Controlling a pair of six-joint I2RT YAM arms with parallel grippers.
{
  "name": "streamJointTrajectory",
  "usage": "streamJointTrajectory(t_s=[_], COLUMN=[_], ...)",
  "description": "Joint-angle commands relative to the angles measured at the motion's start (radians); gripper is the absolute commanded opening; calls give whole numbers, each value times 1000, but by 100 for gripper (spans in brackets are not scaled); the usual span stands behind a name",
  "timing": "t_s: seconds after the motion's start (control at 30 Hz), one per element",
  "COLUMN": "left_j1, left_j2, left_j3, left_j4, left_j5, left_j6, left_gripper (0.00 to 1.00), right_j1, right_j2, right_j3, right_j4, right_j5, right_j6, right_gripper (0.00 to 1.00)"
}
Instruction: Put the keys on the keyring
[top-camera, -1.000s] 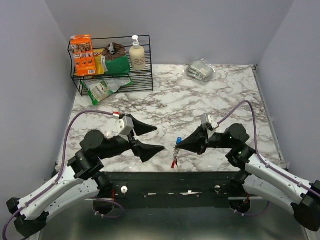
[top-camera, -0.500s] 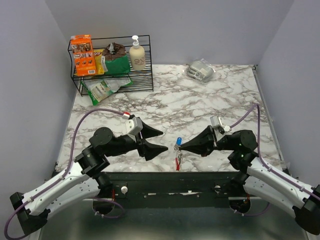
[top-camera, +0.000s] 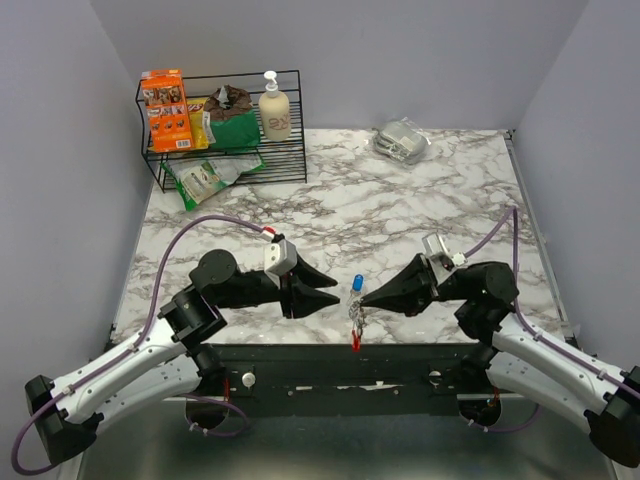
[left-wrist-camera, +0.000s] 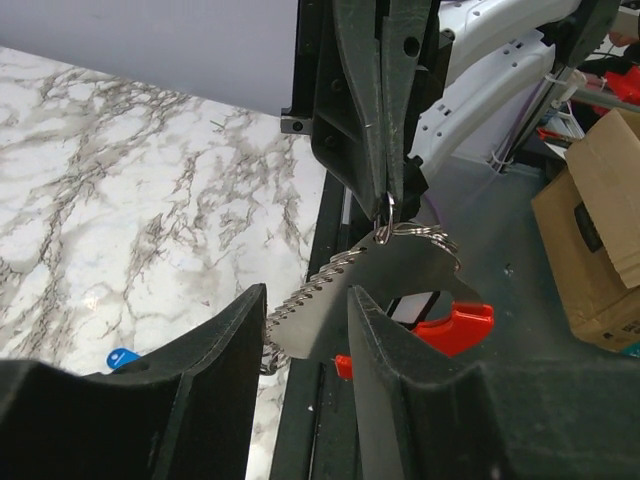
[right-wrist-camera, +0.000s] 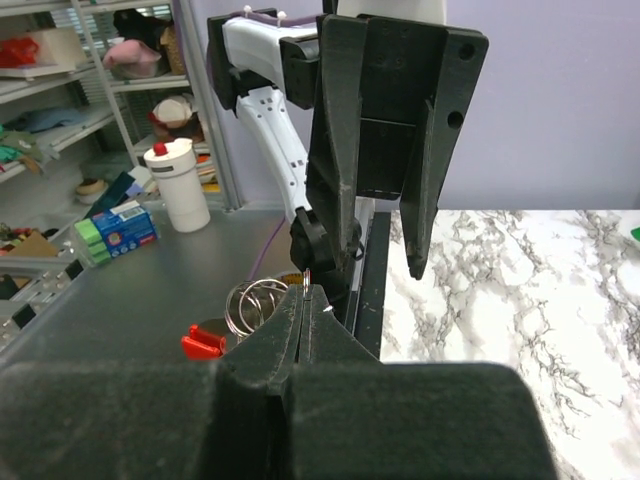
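My right gripper (top-camera: 364, 297) is shut on a small ring of the keyring (top-camera: 355, 316) and holds it up over the table's near edge. The chain hangs down with the red clip (top-camera: 354, 343) at its bottom, and the blue-headed key (top-camera: 357, 283) lies on the table below the fingertips. In the right wrist view my right gripper (right-wrist-camera: 305, 294) pinches the ring, with silver rings (right-wrist-camera: 255, 300) and the red clip (right-wrist-camera: 204, 344) to the left. My left gripper (top-camera: 335, 290) is open, just left of the keyring. In the left wrist view its gripper (left-wrist-camera: 305, 300) points at the chain and a flat silver key blade (left-wrist-camera: 350, 285), not closed on them.
A black wire rack (top-camera: 225, 130) with boxes, bags and a soap bottle stands at the back left. A silvery packet (top-camera: 402, 141) lies at the back right. The black table edge rail (top-camera: 340, 355) runs right under the hanging clip.
My left gripper has moved right, up to the keyring, and its jaws now sit just short of the chain. My right gripper has held the keyring and shifted slightly right and higher.
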Motion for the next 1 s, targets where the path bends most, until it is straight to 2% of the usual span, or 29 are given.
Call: streamJointTrajectory(t_s=[0.0,0.2,0.3,0.37,0.5,0.6,0.77,0.87,0.97], left_j1=[1,1,1,1,1,2,2,1,2], left_j2=[-30,-113,-169,-202,-235,-246,-211,-158,-101], left_j3=[10,7,-5,-8,-8,-17,-36,-45,-44], left_j4=[-29,-150,-186,-209,-261,-275,-269,-269,-279], left_j5=[-21,-228,-319,-397,-468,-509,-538,-555,-595], left_j6=[32,49,48,46,46,42,29,14,2], left_gripper=[51,66,69,70,73,75,77,77,78], right_j1=[-5,-5,-5,-5,27,56,58,58,57], right_j2=[28,178,337,475,633,689,772,819,824], right_j3=[6,20,36,104,231,267,257,222,129], right_j4=[36,-73,-68,-79,-94,-67,-132,-146,-82], right_j5=[2,91,122,107,82,45,155,206,275], right_j6=[-7,-93,-92,-84,-58,-76,-75,-40,22], right_gripper=[0,0,0,0,0,0,0,1,2])
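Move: The right hand already pinches the keyring, with the red key hanging some 4 cm back and 6 cm below its fingertips. The bare table patch it heads for is about 12 cm ahead, 9 cm left and 27 cm down; the blue key lies 13 cm straight ahead at the same depth. From the empty left hand, the keyring is some 5 cm right, 2 cm back and 2 cm lower, and the blue key 12 cm ahead, 4 cm right, 26 cm down. Down and forward, bearing left, the right hand carries the still-pinched keyring some 17 cm lower towards the table left of the blue key, tipping its fingers from slightly upward to about level. The left hand backs off left and forward, about 6 cm each way, swinging some 30 degrees counter-clockwise and opening wider, then dips a few centimetres. ##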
